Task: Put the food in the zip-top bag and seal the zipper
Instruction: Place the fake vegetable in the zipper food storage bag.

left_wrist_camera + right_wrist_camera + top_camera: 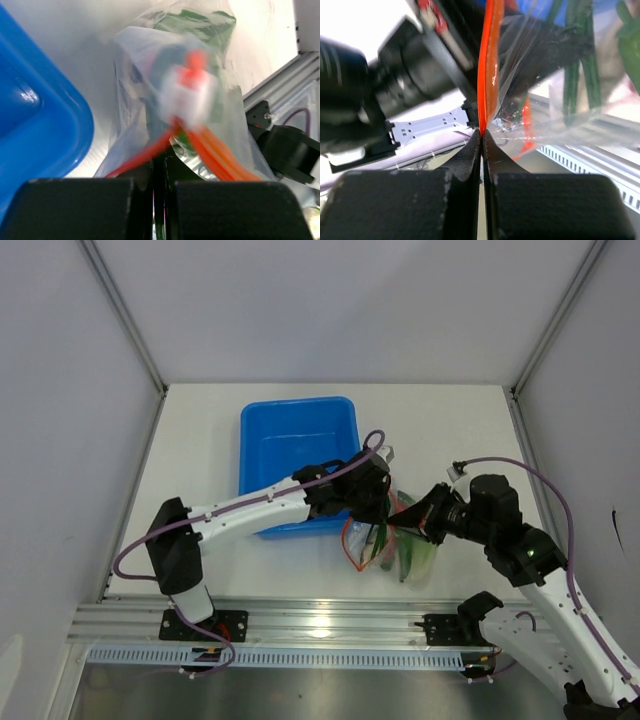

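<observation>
The zip-top bag is held up off the table between both arms, just right of the bin. Its orange-red zipper loops down at the left. Dark green pods show through the plastic. My left gripper is shut on the bag's mouth from above left. In the left wrist view the bag hangs blurred, its zipper running off from the shut left gripper. My right gripper is shut on the zipper, with green pods behind the plastic.
A blue plastic bin stands on the white table behind the left gripper, its corner close to the bag. The aluminium rail runs along the near edge. White walls enclose the table on three sides.
</observation>
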{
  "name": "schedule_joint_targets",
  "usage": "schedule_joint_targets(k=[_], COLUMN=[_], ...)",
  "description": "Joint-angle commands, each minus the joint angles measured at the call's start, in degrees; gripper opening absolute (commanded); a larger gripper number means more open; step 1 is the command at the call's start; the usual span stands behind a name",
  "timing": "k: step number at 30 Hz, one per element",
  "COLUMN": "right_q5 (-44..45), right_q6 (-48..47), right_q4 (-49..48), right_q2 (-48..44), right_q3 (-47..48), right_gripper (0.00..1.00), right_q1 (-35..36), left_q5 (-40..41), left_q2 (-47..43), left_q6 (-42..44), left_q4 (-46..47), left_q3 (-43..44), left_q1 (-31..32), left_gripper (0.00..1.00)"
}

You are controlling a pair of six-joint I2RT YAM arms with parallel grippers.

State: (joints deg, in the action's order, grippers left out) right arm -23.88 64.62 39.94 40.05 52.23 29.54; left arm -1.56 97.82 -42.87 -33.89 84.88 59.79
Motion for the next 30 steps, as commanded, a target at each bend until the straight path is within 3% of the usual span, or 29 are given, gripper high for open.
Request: schedule_joint_targets(k=[1,11,16,21,27,30], right_q5=[-2.32,1.38,1.46,4.89,5.86,5.95], right_q6=[5.16,2.0,0.86,-0.9,-1.95,-2.74], right_q4=[-8.21,-5.84,-7.16,-5.32,-3.74,-2.16], right_q2=[-2.43,-4.54,-4.28,-6.12,-7.79,-8.41], right_q3=[-2.39,-2.04,-1.87,-0.9,-0.55,-0.29], right_gripper=[0.0,0.0,0.0,0.0,0.0,0.0], right_q1=[0.17,-1.06,-1.77,-2.12,-2.29,-2.29], left_q5=[7.71,3.68,-0.9,-0.9,-1.25,-0.55], left_q2=[0.96,7.99,8.18,4.23,1.67,0.62], left_q6=[0.95,-1.6,-3.71,-3.01,-1.25,0.59], left_q4=[2.16,7.34,10.94,12.35,12.89,12.1], left_q3=[1.79,4.77,0.47,-4.37,-7.8,-7.28], left_q1=[3.49,6.13,6.39,6.3,5.95,5.78], left_gripper=[0.01,0.01,0.06,0.25,0.61,0.7])
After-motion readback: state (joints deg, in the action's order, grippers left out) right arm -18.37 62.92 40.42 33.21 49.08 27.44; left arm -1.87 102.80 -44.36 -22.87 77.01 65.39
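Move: My left hand is shut on the leek's dark green leaves at the zipper bag's opening, whose middle lies about 4 cm back, 1 cm left and 3 cm lower. The bag's filled body is some 4 cm back, 9 cm right and 9 cm down. The blue box's middle is roughly 22 cm ahead, 16 cm left and 15 cm below. From my right hand, pinching the rim, the opening is about 7 cm left, 1 cm ahead and 8 cm below. I push the leek leaves down into the bag with my left hand, sinking about 7 cm while easing back some 4 cm; I first shift right nearly 5 cm, then come 2 cm back left. As I near the bottom, I open those fingers to about two-thirds to let go of the leaves. My right hand keeps its pinch on the rim and drifts about 2.5 cm right. ##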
